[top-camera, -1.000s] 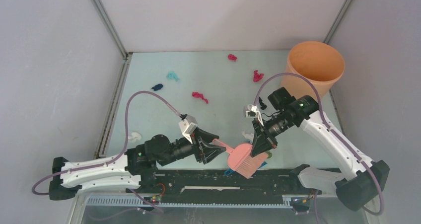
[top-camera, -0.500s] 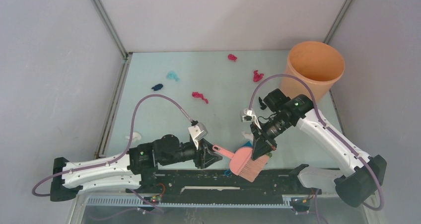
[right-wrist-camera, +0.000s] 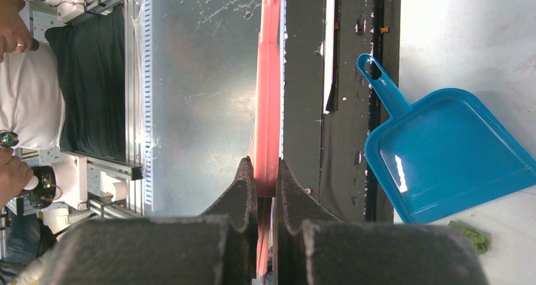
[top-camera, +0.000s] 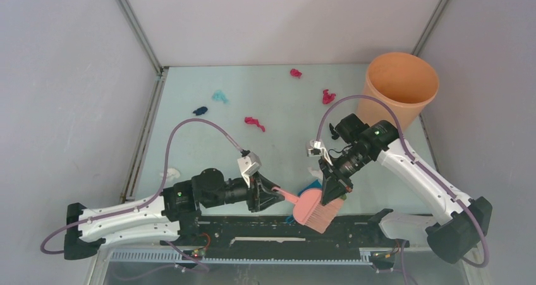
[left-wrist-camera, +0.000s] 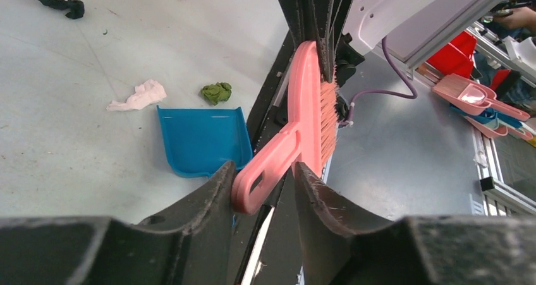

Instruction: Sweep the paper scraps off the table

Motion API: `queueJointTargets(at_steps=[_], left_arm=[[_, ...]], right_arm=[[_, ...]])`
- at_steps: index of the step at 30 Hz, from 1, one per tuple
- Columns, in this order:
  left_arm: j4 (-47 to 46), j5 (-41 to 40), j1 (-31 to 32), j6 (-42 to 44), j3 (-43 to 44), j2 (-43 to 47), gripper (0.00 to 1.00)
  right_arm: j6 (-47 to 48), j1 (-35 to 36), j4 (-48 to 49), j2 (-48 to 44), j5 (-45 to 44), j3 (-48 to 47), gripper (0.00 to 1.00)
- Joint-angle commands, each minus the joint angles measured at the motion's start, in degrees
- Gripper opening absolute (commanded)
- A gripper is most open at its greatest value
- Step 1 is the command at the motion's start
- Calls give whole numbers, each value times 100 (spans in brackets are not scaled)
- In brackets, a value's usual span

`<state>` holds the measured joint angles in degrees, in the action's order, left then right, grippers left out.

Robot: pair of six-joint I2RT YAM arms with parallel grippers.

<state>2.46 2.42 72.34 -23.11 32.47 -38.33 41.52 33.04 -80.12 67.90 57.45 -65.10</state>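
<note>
The pink brush [top-camera: 310, 208] hangs over the table's near edge between both arms. My right gripper [top-camera: 333, 193] is shut on its head, seen edge-on in the right wrist view as the brush [right-wrist-camera: 268, 108] pinched in the gripper [right-wrist-camera: 267, 171]. My left gripper [left-wrist-camera: 262, 177] has closed in on the brush handle [left-wrist-camera: 272, 165], which fills the gap between the fingers. The blue dustpan [left-wrist-camera: 202, 139] lies on the table [top-camera: 272, 152] behind the brush. Paper scraps lie scattered: magenta ones [top-camera: 255, 122] [top-camera: 328, 97] [top-camera: 295, 72], a teal one [top-camera: 219, 97], a navy one [top-camera: 200, 110], a white one [left-wrist-camera: 139, 95], an olive one [left-wrist-camera: 216, 92].
An orange bucket [top-camera: 401, 86] stands at the table's far right. The black base rail [top-camera: 278, 231] runs along the near edge under the brush. Another white scrap [top-camera: 170, 172] lies by the left wall. Grey walls close in three sides.
My left gripper has stayed at the brush handle and its jaws have narrowed around it. The right arm has brought the brush slightly lower and nearer.
</note>
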Motion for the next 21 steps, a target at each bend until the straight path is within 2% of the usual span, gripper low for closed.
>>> queueJointTargets(at_steps=[1, 7, 12, 13, 15, 17, 19, 21], left_arm=[[-299, 311, -27, -77, 84, -53, 39], [-419, 420, -44, -61, 111, -71, 25], [-441, 630, -70, -54, 101, -166, 5], [-398, 635, -70, -57, 114, -184, 1], [-193, 477, -70, -48, 159, -165, 0], [307, 161, -77, 9, 258, -9, 0], [1111, -669, -78, 28, 503, 229, 0], [2031, -1561, -78, -33, 793, 497, 0]], right_arm=[[93, 57, -64, -4, 97, -205, 0], [85, 60, -74, -6, 74, -206, 0], [-44, 62, 55, -33, 28, -207, 2], [-168, 65, 157, -62, -32, -211, 12], [-682, 4, 568, -186, -382, -182, 34], [-1521, -148, 1456, -344, -1280, -55, 52], [-2162, -306, 2079, -386, -2393, 108, 62], [-2418, -408, 2474, -273, -3186, 292, 64]])
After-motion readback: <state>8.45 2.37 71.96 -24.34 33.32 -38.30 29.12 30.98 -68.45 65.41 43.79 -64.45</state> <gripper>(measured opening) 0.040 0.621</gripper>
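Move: The pink brush's handle lies at the left hand's open fingertips, its middle about 3 cm to the right and level with them. From the right hand, which still pinches the brush head, the handle is about 12 cm left and 1 cm ahead. The blue dustpan is some 20 cm below, 1 cm right and 5 cm ahead of the right hand, with the green scrap about 8 cm right and 7 cm ahead, and the white scrap 16 cm straight ahead. The left hand closes from about half open onto the end of the brush handle and pinches it, easing back and a little right by about a centimetre while the right hand holds the head still, then dipping about 2 cm. Once the left grip has shut, the right fingers spread wide and let go of the head, and the right hand pulls away forward about 5 cm, sinking slightly and turning some 15 degrees, mostly clockwise. ##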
